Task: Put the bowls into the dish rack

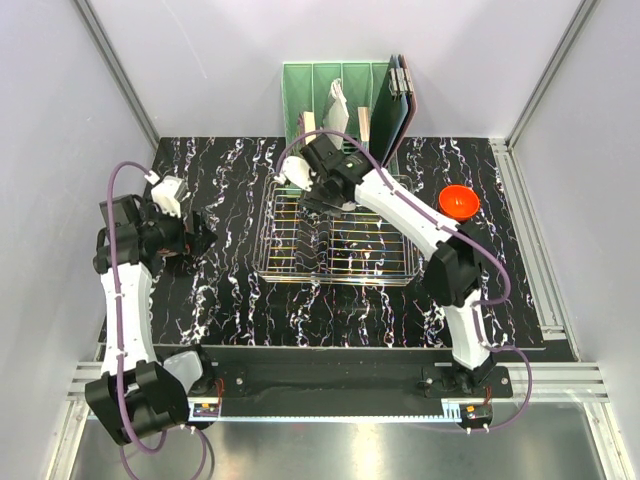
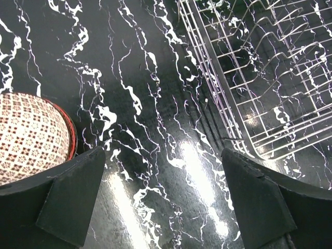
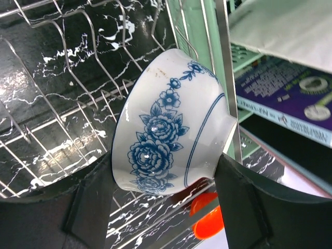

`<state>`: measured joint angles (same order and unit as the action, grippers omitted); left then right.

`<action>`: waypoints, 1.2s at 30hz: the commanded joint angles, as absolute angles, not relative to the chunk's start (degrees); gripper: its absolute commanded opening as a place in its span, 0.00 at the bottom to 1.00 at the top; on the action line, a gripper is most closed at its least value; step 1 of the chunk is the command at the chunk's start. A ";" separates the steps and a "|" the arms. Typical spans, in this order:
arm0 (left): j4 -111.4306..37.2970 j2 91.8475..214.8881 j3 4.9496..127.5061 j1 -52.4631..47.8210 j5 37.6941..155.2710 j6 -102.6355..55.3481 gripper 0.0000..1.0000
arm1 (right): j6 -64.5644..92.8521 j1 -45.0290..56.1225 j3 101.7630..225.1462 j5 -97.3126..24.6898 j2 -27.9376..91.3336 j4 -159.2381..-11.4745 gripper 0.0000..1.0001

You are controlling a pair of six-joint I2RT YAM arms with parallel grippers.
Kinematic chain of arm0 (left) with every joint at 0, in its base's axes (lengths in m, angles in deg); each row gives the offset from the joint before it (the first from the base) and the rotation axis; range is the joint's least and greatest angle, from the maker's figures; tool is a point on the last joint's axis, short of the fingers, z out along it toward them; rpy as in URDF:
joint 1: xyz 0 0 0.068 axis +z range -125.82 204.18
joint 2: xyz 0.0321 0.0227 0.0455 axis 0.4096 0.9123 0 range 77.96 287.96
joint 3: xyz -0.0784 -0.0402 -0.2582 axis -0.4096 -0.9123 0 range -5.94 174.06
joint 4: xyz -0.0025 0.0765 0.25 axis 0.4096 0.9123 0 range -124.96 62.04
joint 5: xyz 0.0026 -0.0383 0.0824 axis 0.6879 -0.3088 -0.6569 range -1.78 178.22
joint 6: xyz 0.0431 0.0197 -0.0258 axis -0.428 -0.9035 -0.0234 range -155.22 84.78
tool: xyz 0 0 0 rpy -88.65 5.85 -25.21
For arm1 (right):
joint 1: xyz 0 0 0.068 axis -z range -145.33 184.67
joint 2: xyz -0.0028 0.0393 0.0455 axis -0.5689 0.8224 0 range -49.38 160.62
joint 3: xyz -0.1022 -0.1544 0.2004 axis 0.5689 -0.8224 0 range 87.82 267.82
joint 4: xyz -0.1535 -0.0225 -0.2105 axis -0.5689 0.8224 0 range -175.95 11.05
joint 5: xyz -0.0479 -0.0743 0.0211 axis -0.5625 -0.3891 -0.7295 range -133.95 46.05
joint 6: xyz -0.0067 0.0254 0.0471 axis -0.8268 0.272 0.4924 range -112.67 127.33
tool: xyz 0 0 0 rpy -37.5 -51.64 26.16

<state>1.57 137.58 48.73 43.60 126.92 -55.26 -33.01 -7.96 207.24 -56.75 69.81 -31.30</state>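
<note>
My right gripper [image 1: 303,178] is shut on a white bowl with blue flowers [image 3: 168,129], held on its side between both fingers over the middle of the far side of the chrome wire dish rack [image 1: 340,274]. In the right wrist view the rack's tines [image 3: 62,78] show behind the bowl. A glossy orange-red bowl [image 1: 458,203] sits on the table to the right of the rack. My left gripper [image 2: 163,155] hangs open over bare table, left of the rack [image 2: 249,78]. A cream lattice bowl [image 2: 31,135] with a red rim lies just beyond its left finger.
A green slotted organizer [image 1: 330,90] with boards and a dark folder stands behind the rack, close to my right gripper. A book [image 3: 285,98] lies in it. White walls enclose the black marbled table [image 1: 230,300] on three sides.
</note>
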 commanded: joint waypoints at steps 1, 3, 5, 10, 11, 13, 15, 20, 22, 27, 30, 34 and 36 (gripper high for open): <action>0.28 135.44 47.94 44.92 129.79 -56.49 0.99 | -37.32 -8.13 213.41 -57.40 71.20 -35.06 0.00; 0.28 135.27 47.67 45.27 129.97 -56.49 0.99 | -38.02 -8.39 214.81 -57.14 72.08 -34.98 0.00; 0.28 135.44 47.32 45.80 130.49 -56.67 0.99 | -38.72 -8.57 215.09 -56.44 72.78 -34.98 0.00; 0.37 135.79 46.71 46.85 131.46 -56.84 0.99 | -39.61 -9.71 215.88 -56.26 74.80 -34.89 0.00; 0.28 135.88 46.71 47.03 131.55 -56.93 0.99 | -39.87 -9.80 216.14 -55.82 74.98 -34.89 0.00; 0.28 135.97 46.53 47.55 131.73 -57.19 0.99 | -39.87 -10.06 216.67 -55.38 75.86 -34.89 0.00; 0.28 136.06 46.44 48.08 132.08 -57.20 0.99 | -40.22 -10.06 217.37 -55.03 76.39 -34.89 0.00; 0.37 136.14 46.18 48.79 132.61 -57.72 0.99 | -40.66 -10.85 218.86 -54.23 78.14 -34.54 0.00; 0.37 136.32 46.00 49.23 132.96 -57.81 0.99 | -40.92 -11.03 219.13 -54.24 78.93 -34.54 0.00; 0.54 136.67 45.56 49.93 133.57 -58.25 0.99 | -42.15 -11.12 220.71 -54.06 80.78 -34.54 0.00; 0.63 136.76 45.21 50.37 134.01 -58.60 0.99 | -43.03 -11.12 221.68 -53.80 82.45 -34.54 0.03; 0.72 136.94 44.95 50.90 134.54 -58.78 0.99 | -44.00 -11.12 222.73 -53.88 83.77 -34.54 0.29; 0.72 137.02 44.51 51.16 134.63 -59.13 0.99 | -44.00 -11.12 222.56 -53.71 83.86 -34.54 0.41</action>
<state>1.85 136.64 45.02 50.42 132.03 -57.77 -39.63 -10.34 219.39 -53.93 83.96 -32.50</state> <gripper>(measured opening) 0.987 0.751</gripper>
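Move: The right hand holds the blue-and-white bowl above the dish rack. The rack's rear-left slots, where the bowl is headed, lie about 8 cm to this hand's left, 3 cm ahead and 9 cm below. The green book rack stands some 18 cm ahead of it, the orange bowl about 34 cm right and 10 cm farther out. From the left hand, the patterned bowl is roughly 13 cm ahead, 12 cm left and 12 cm down; those slots are 24 cm right, 15 cm ahead. Still gripping the blue-and-white bowl tipped on its side, one finger by its rim and the other by its foot, the right hand carries it about 6 cm left and 5 cm down towards the rack's rear-left slots, also edging forward, while turning some 10 degrees counter-clockwise. The empty left hand, open, drifts a couple of centimetres left, down and back. ##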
